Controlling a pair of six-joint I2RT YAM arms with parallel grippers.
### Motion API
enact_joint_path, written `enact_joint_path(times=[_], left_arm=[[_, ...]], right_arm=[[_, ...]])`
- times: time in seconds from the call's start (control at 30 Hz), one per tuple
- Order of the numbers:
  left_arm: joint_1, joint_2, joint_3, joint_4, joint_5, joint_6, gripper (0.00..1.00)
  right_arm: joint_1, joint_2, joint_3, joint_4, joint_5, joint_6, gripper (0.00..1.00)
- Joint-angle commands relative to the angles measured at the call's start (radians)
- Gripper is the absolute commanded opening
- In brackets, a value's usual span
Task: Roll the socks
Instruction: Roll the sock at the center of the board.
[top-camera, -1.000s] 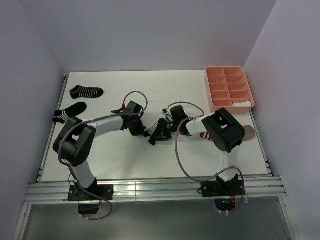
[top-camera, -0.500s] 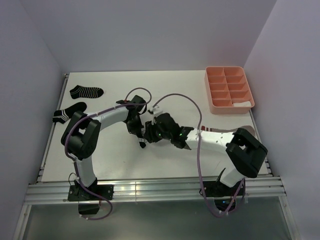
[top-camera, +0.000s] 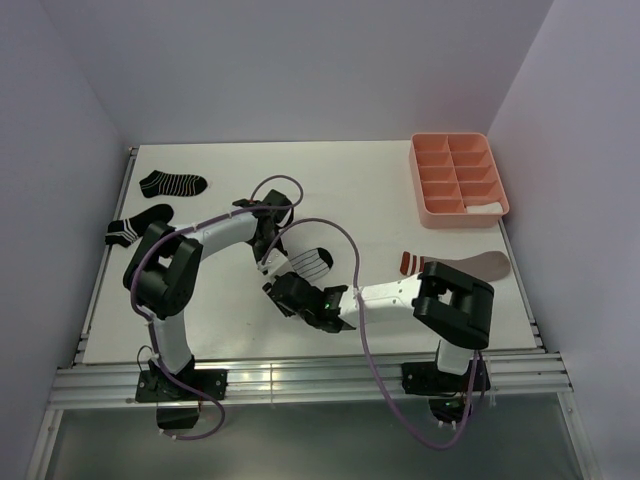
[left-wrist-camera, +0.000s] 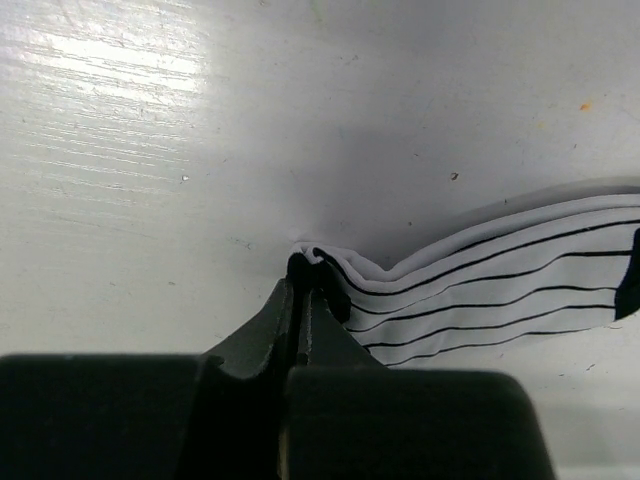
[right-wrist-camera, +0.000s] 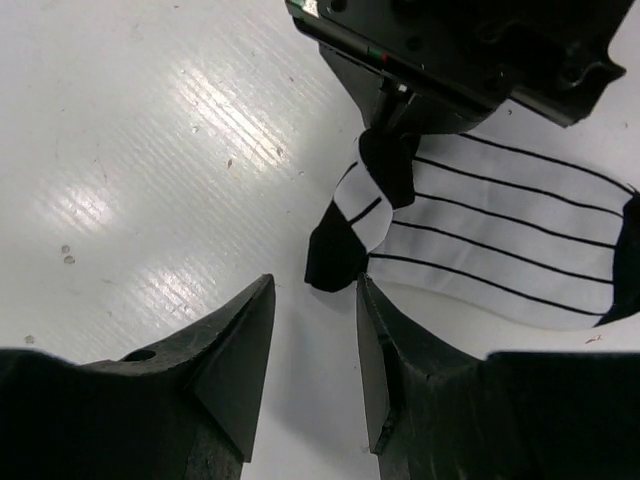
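Observation:
A white thin-striped sock with black toe and heel lies mid-table. My left gripper is shut on its folded edge; in the left wrist view the closed tips pinch the sock's rim against the table. My right gripper stands open just near of it. In the right wrist view the right gripper's fingers straddle bare table, with the sock's black end just beyond them, untouched. Other socks: a taupe one with red-white cuff at the right, two black striped ones at far left.
A pink divided tray stands at the back right, with something white in its near right compartment. Cables loop above both arms. The left arm's wrist hangs over the sock in the right wrist view.
My right gripper let go, opened and drew back toward the near edge. The striped sock now lies partly uncovered, its edge still folded. The left gripper kept its hold.

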Motion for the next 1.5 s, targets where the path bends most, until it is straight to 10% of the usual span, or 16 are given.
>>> enact_joint_path(times=[0.0, 0.67, 0.87, 1.3, 1.47], left_arm=[[-0.002, 0.039, -0.008, -0.082, -0.006, 0.011, 0.0], [-0.002, 0.026, -0.026, -0.072, 0.021, -0.009, 0.0], [-0.002, 0.0, -0.041, -0.058, 0.018, -0.024, 0.01], [0.072, -0.288, -0.262, 0.165, 0.041, -0.181, 0.64], [0.072, -0.421, -0.398, 0.29, 0.033, -0.225, 0.71]], right_arm=[[0.015, 0.028, 0.069, 0.042, 0.119, -0.038, 0.46], [0.031, 0.235, 0.12, 0.045, 0.23, -0.027, 0.38], [0.011, 0.218, 0.058, 0.07, 0.162, 0.007, 0.0], [-0.336, 0.082, -0.107, 0.218, -0.749, 0.231, 0.0], [-0.426, 0.164, -0.097, 0.307, -1.011, 0.35, 0.0]])
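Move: Just ahead of the half-open right fingers, about 2 cm forward, 1 cm left and 4 cm down, lies the loose near end of the sock's rolled edge. The left fingertips, already shut on the edge's far part, are some 6 cm ahead and 2 cm left of the right hand; the black toe is about 7 cm ahead and 11 cm right. From the left hand the near end lies about 4 cm back and 1 cm right, the toe 13 cm right and 1 cm forward. Reaching forward about 2 cm and then down some 3.5 cm, the right hand closes on the near end of the rolled edge while the left keeps its pinch. Once the right has shut, the left opens wide and backs off left and rearward, rising about 2.5 cm at the end. The right keeps its pinch, drifts a couple of centimetres right and swings its fingers steeper, towards pointing down. ##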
